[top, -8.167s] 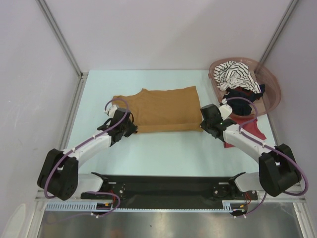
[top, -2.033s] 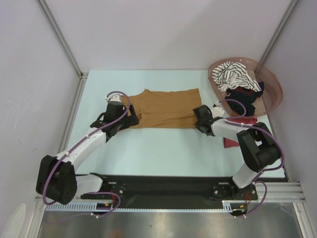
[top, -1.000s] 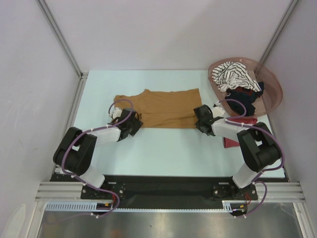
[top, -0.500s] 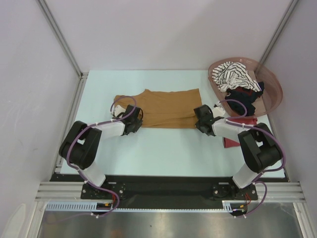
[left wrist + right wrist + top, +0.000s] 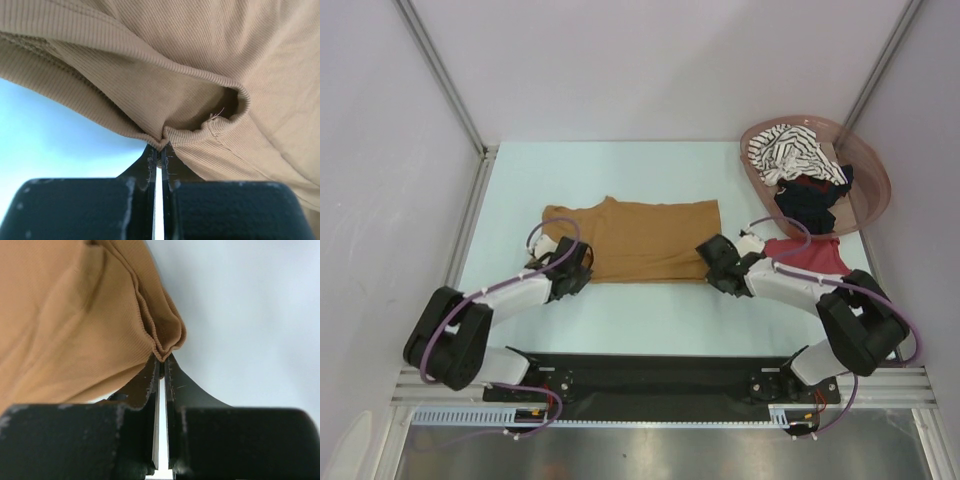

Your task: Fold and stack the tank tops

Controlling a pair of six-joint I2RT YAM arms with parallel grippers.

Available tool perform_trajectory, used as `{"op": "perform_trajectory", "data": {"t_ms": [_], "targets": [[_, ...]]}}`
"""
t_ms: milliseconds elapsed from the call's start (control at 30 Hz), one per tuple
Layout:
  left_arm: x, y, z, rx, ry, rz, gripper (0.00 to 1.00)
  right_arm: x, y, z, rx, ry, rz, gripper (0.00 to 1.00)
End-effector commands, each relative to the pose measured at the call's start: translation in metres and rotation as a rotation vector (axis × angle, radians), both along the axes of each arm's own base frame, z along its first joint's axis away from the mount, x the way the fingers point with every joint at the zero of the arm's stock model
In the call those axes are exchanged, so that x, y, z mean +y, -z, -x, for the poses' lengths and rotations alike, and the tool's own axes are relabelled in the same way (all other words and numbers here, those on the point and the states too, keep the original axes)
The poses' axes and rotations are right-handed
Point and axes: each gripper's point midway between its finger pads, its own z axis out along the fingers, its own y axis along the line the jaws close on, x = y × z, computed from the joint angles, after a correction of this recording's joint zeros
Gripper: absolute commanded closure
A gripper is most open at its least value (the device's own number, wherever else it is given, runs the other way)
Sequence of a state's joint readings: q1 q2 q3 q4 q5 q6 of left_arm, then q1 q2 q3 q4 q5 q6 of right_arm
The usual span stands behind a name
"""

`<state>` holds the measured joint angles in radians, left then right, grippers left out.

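A mustard-brown tank top [image 5: 640,240] lies spread in the middle of the table. My left gripper [image 5: 578,272] is shut on its near left edge; in the left wrist view the ribbed hem [image 5: 165,134] is pinched at the tips of my left gripper [image 5: 161,147]. My right gripper [image 5: 713,264] is shut on the near right corner, and the folded cloth edge [image 5: 167,342] sits between the tips of my right gripper [image 5: 161,360]. A dark red tank top [image 5: 810,255] lies flat at the right. The striped top [image 5: 790,152] and a black one [image 5: 810,200] sit in the basket.
The pinkish-brown oval basket [image 5: 865,165] stands at the back right corner. Metal frame posts [image 5: 440,75] rise at the back left and back right. The black base rail [image 5: 650,375] runs along the near edge.
My left gripper has shut on the mustard top's near left edge. Both grippers have drawn the near edge toward the front, and the right arm now lies across the near part of the dark red top.
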<state>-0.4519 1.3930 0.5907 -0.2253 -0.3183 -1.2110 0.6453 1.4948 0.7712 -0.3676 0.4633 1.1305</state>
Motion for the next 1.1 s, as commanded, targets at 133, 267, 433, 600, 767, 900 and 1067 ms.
{"op": "perform_trajectory", "data": {"t_ms": [133,267,433,600,767,900,1067], "targets": [[0.019,0.019,0.06,0.075,0.064,-0.021,1.0,-0.023,0.009,0.073,0.066,0.061,0.085,1.0],[0.022,0.015,0.075,0.046,0.076,0.006,0.96,-0.032,0.01,0.098,0.079,0.07,0.092,1.0],[0.026,-0.005,0.075,-0.035,0.118,-0.005,0.42,-0.036,0.008,0.115,0.082,0.055,0.069,0.92],[0.038,-0.031,0.073,-0.074,0.13,-0.076,0.09,-0.037,-0.003,0.122,0.035,0.025,0.068,0.68],[0.026,-0.046,0.065,-0.115,0.25,-0.082,0.09,-0.036,-0.011,0.123,0.024,-0.018,0.066,0.51],[0.018,-0.064,0.055,-0.167,0.398,-0.139,0.1,-0.034,-0.022,0.12,-0.007,-0.106,0.096,0.51],[0.007,-0.095,0.045,-0.253,0.529,-0.175,0.11,-0.016,-0.055,0.102,-0.16,-0.313,0.084,0.53]]}}
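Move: Both hands already pinch the near edge of the mustard tank top, whose middle lies about 13 cm ahead and 10 cm right of the left hand, and some 12 cm ahead and 16 cm left of the right. They pull it towards the bare table strip roughly 10 cm straight back of each. From the right hand, the folded red tank top lies about 6 cm ahead and 21 cm right, the laundry bin around 30 cm ahead and 25 cm right. Back towards the base go both hands together, dragging the pinched near edge of the mustard tank top over the table, the right about 12 cm and slightly to its right, the left only some 7. Near the end of the pull each lets go, the left opening wide, the right about halfway; the left then rises clear, turning some 20 degrees clockwise, while the right lifts a little. ##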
